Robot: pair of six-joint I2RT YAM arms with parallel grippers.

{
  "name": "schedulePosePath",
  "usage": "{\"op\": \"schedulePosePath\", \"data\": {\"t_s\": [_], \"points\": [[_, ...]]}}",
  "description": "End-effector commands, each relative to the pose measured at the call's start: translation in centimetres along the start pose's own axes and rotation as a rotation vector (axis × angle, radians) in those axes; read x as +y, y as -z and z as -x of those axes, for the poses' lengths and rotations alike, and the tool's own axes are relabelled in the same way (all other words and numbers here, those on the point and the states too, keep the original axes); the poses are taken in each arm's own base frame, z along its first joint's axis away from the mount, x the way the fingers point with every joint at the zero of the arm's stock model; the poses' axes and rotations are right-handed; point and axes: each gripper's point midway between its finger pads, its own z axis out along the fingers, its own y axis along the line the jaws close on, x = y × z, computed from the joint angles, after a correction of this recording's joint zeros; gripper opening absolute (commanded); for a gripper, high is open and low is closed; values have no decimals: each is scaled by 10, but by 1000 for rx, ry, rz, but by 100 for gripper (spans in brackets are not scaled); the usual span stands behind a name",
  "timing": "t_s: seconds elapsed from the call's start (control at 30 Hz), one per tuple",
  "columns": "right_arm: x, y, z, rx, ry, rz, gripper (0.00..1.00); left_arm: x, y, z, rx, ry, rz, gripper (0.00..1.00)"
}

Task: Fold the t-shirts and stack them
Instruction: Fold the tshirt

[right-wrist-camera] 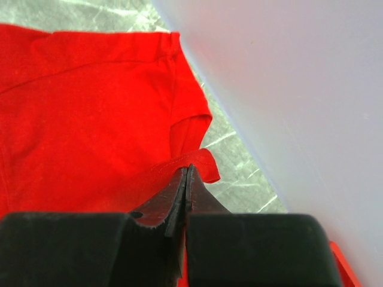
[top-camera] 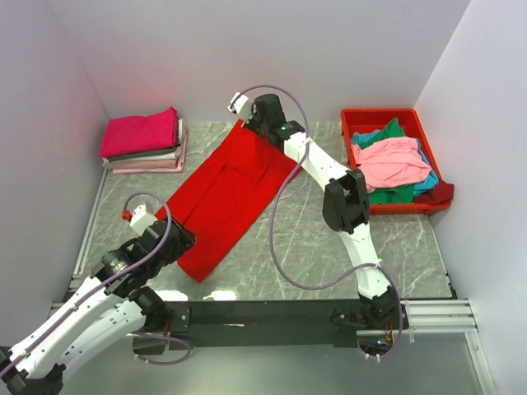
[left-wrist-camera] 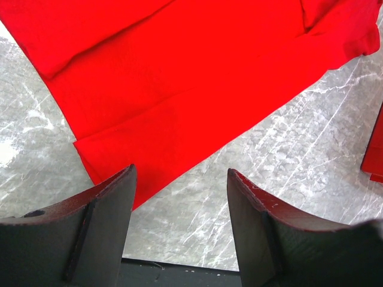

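Observation:
A large bright red t-shirt (top-camera: 229, 193) lies folded lengthwise in a long diagonal strip, running from the back middle of the table to the near left. My right gripper (top-camera: 246, 122) is at its far end by the back wall. It is shut on the shirt's edge (right-wrist-camera: 200, 160), which curls over the fingertips (right-wrist-camera: 187, 169). My left gripper (top-camera: 181, 240) hovers open over the shirt's near end (left-wrist-camera: 114, 161). Nothing is between its fingers (left-wrist-camera: 181, 170). Folded t-shirts, magenta on top, are stacked (top-camera: 144, 140) at the back left.
A red plastic bin (top-camera: 356, 116) stands at the back right, holding loose pink (top-camera: 394, 160), green and teal shirts. The side walls stand close on the left and right. The marble tabletop (top-camera: 329, 239) shows between the red shirt and the bin.

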Motion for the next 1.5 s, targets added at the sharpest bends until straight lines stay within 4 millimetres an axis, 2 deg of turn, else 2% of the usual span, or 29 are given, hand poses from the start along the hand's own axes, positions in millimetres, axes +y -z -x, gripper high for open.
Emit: {"op": "schedulePosePath", "data": {"t_s": [0.0, 0.5, 0.8, 1.1, 1.27, 1.47], "points": [[-12, -3, 33, -87, 5, -71, 0, -9, 3, 5, -11, 6, -41, 67], [6, -12, 51, -133, 40, -82, 0, -10, 3, 3, -2, 4, -51, 67], [17, -10, 70, -180, 68, -76, 0, -11, 3, 2, 3, 2, -58, 67], [27, -15, 70, -178, 79, -70, 0, -11, 3, 1, 3, 1, -61, 67], [32, -14, 78, -195, 87, -66, 0, -11, 3, 1, 6, -3, -59, 67], [37, -18, 73, -183, 101, -70, 0, -11, 4, 1, 6, 3, -64, 67]]}}
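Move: The right hand is shut on a small red flap at the t-shirt's far end. The t-shirt's far-left corner, towards which the flap is being taken, lies about 8 cm to its left, 4 cm ahead and some 5 cm lower. The folded stack is roughly 35 cm to this hand's left and 2 cm back. From the left hand that corner is about 42 cm ahead, 18 cm right and some 15 cm lower. Still pinching the red flap in shut fingers, the right hand draws it left across the t-shirt's far end towards the far-left corner, about 7 cm in all. After a slight rise it dips nearly 2 cm, comes back up while going on left, and ends easing back about 1 cm; the fingers swing some 5 degrees counter-clockwise and tip up as much. ##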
